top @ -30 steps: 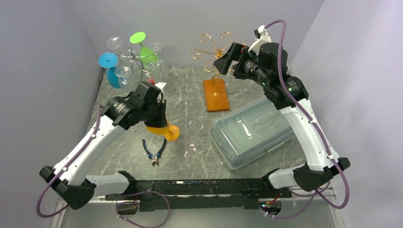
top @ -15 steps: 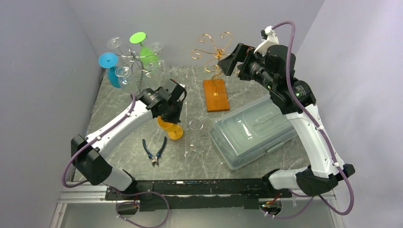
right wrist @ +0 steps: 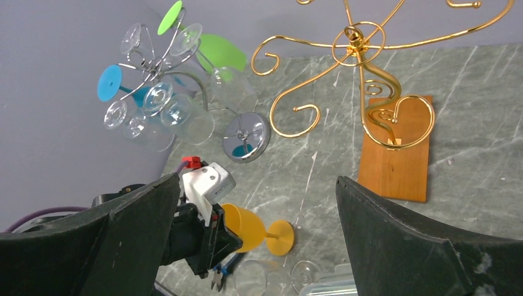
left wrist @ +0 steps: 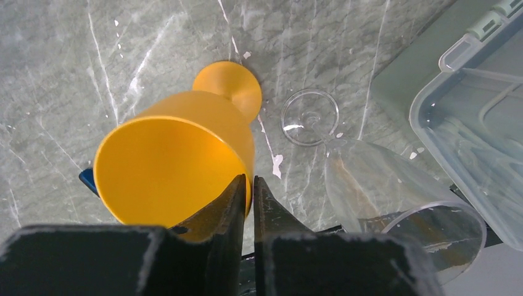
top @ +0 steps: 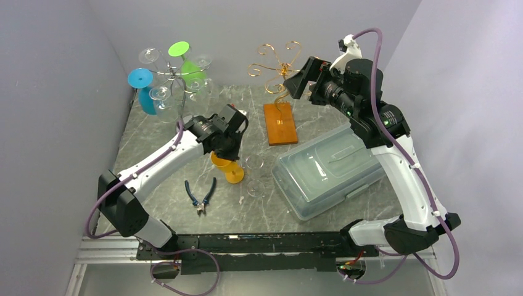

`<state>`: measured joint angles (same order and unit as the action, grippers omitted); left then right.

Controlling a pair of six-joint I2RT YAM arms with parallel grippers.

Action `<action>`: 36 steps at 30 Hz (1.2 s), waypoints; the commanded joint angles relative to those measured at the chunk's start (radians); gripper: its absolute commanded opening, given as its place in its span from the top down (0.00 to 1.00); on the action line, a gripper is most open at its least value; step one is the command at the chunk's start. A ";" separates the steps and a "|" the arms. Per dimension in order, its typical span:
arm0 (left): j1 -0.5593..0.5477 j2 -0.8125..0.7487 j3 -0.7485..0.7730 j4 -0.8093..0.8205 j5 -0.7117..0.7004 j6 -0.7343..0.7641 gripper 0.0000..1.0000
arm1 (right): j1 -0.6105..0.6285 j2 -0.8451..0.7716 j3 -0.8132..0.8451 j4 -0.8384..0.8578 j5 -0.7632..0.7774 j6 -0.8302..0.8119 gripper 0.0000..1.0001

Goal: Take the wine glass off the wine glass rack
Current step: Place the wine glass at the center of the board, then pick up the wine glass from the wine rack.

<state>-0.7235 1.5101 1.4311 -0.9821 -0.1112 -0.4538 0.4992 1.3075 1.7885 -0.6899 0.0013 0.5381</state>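
The silver wine glass rack stands at the back left with clear, blue and green glasses hanging on it; in the right wrist view the rack is at the upper left. My left gripper is shut on the rim of an orange wine glass, one finger inside the bowl and one outside. The orange glass is tilted, with its foot down at the marble table. My right gripper hangs open and empty, high beside the bare gold rack.
A clear wine glass is on the table just right of the orange one. Blue-handled pliers lie near the front. A clear lidded plastic container fills the right side. The gold rack's wooden base stands mid-table.
My left arm has reached out to the right and brought the orange glass down beside the clear glass. My right arm has risen a little, then held still.
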 commanded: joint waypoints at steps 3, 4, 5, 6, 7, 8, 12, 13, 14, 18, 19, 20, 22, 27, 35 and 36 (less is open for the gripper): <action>-0.008 0.013 0.021 0.030 -0.017 0.022 0.81 | 0.002 -0.025 0.015 0.017 0.019 -0.018 0.00; -0.007 0.013 0.023 0.031 -0.014 0.023 0.79 | 0.002 -0.024 0.017 0.016 0.019 -0.019 0.00; -0.009 0.012 0.025 0.032 -0.012 0.023 0.77 | 0.002 -0.025 0.018 0.015 0.020 -0.019 0.00; -0.010 0.011 0.030 0.030 -0.013 0.024 0.75 | 0.001 -0.026 0.019 0.014 0.021 -0.020 0.00; -0.011 0.008 0.035 0.028 -0.014 0.024 0.73 | 0.002 -0.027 0.019 0.013 0.022 -0.020 0.00; -0.011 0.005 0.040 0.027 -0.014 0.026 0.71 | 0.002 -0.028 0.018 0.013 0.022 -0.021 0.00; -0.010 -0.018 0.073 0.017 0.000 0.028 0.62 | 0.002 -0.034 0.019 0.012 0.025 -0.022 0.00; -0.011 -0.024 0.081 0.017 0.002 0.030 0.60 | 0.002 -0.037 0.018 0.013 0.025 -0.023 0.00; -0.011 -0.032 0.085 0.017 0.006 0.030 0.58 | 0.002 -0.038 0.015 0.015 0.026 -0.023 0.00; -0.012 -0.068 0.098 0.014 0.033 0.028 0.51 | 0.002 -0.043 0.008 0.019 0.026 -0.023 0.00; -0.011 -0.079 0.102 0.012 0.037 0.026 0.50 | 0.002 -0.043 0.008 0.020 0.025 -0.023 0.00; -0.011 -0.091 0.106 0.012 0.040 0.024 0.50 | 0.002 -0.043 0.008 0.022 0.024 -0.023 0.00; -0.012 -0.118 0.121 0.008 0.038 0.019 0.49 | 0.002 -0.045 0.004 0.027 0.023 -0.023 0.00; -0.011 -0.171 0.218 -0.019 0.010 0.025 0.47 | 0.002 -0.038 0.013 0.029 0.019 -0.026 0.00; -0.002 -0.157 0.481 -0.066 -0.243 0.107 0.36 | 0.002 -0.016 0.032 0.026 0.013 -0.030 0.00; 0.008 -0.140 0.516 -0.070 -0.266 0.119 0.33 | 0.002 -0.012 0.033 0.026 0.011 -0.030 0.00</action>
<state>-0.7300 1.3560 1.8263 -1.0336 -0.2100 -0.4011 0.4992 1.2903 1.7885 -0.6964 0.0029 0.5232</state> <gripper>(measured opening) 0.629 0.994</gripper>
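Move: The left hand's barely parted fingertips are still at the right-hand wall of the orange wine glass's rim; the glass leans a little left, its middle about 8 cm below, 1 cm ahead and 1 cm left. From that hand, the clear wine glass stands roughly 7 cm right and 3 cm back, the pliers lie some 11 cm left and 6 cm back on the table. From the right hand, the orange glass is around 22 cm left, 5 cm back and 35 cm below. Letting go of the orange glass's rim, the left hand's fingers go on spreading to over half open while it first stays almost in place. Then it climbs away from the glass, slowly at first and faster towards the end, about 19 cm up, tilting some 30 degrees so that the fingers swing out forward. ##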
